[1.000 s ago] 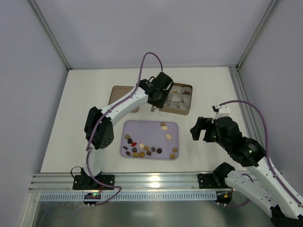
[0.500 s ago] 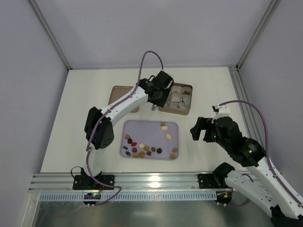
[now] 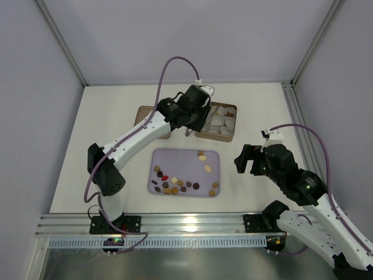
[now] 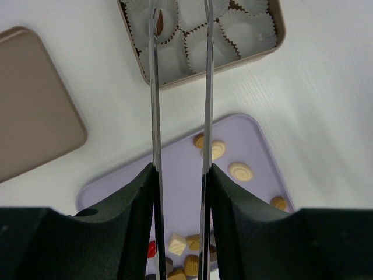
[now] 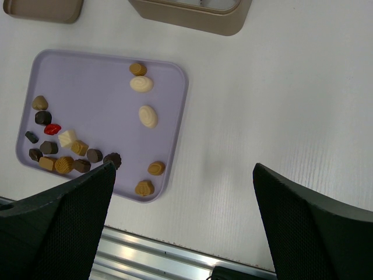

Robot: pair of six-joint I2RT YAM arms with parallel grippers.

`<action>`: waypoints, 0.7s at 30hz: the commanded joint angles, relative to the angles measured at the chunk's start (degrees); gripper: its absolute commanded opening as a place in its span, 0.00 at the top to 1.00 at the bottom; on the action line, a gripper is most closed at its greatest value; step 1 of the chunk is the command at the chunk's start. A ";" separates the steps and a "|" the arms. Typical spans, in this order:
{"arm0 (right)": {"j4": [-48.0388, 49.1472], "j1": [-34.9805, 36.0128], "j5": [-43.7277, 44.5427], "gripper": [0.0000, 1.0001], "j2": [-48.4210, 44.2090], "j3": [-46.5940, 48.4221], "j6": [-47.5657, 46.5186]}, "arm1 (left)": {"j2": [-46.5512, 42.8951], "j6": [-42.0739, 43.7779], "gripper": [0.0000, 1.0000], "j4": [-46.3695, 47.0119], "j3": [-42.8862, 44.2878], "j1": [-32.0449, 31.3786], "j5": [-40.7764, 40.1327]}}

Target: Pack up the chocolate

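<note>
Several small chocolate pieces [image 3: 173, 185], dark, tan and cream with one red [image 5: 52, 129], lie on a lilac tray [image 3: 180, 160]. Behind the tray stands a tan box [image 3: 215, 139] of white cup liners. Some brown pieces sit in the liners. My left gripper [image 3: 197, 111] hovers by the box's left end, shut on thin metal tweezers [image 4: 152, 87]. The blades stand apart over the liners with nothing between them; their tips run out of the left wrist view. My right gripper [image 3: 247, 158] is open and empty, right of the tray.
A flat brown lid [image 3: 148, 119] lies left of the box. In the left wrist view the box rim [image 4: 221, 64] is at the top and the tray [image 4: 253, 149] below. An aluminium rail [image 3: 186, 224] runs along the near table edge.
The left arm's elbow has swung out to the left and its cable arch has shifted left. The gripper stays by the box. The right arm has not moved.
</note>
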 commanded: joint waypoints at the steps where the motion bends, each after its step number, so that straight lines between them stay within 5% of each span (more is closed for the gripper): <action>1: 0.86 -0.09 0.92 0.00 -0.40 0.59 -0.09 | -6.82 -0.82 0.60 -0.91 -2.68 -2.91 -2.04; 21: 1.21 -0.09 -0.22 0.00 1.01 0.68 -0.44 | -17.02 -25.34 0.59 -2.94 -26.33 -21.99 -14.17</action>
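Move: The left gripper carries the open tongs, their tips above the box. The cream oval chocolate in the tray lies about 11 cm back, 3 cm right and 20 cm below the left hand. The round cream chocolate is some 6 cm back and 1 cm right of that hand; the box's middle is roughly 12 cm ahead and 9 cm right. From the idle right hand the oval is about 4 cm ahead and 15 cm left. Bring the left gripper quickly back from the box towards the cream oval, about 16 cm in all. Clear the box with a further 2 cm of lift, then sink some 8 cm on the way back, tilting the tongs roughly 10 degrees steeper. Keep the tongs parted, so the tips come low over the tray's front-right part without closing. ##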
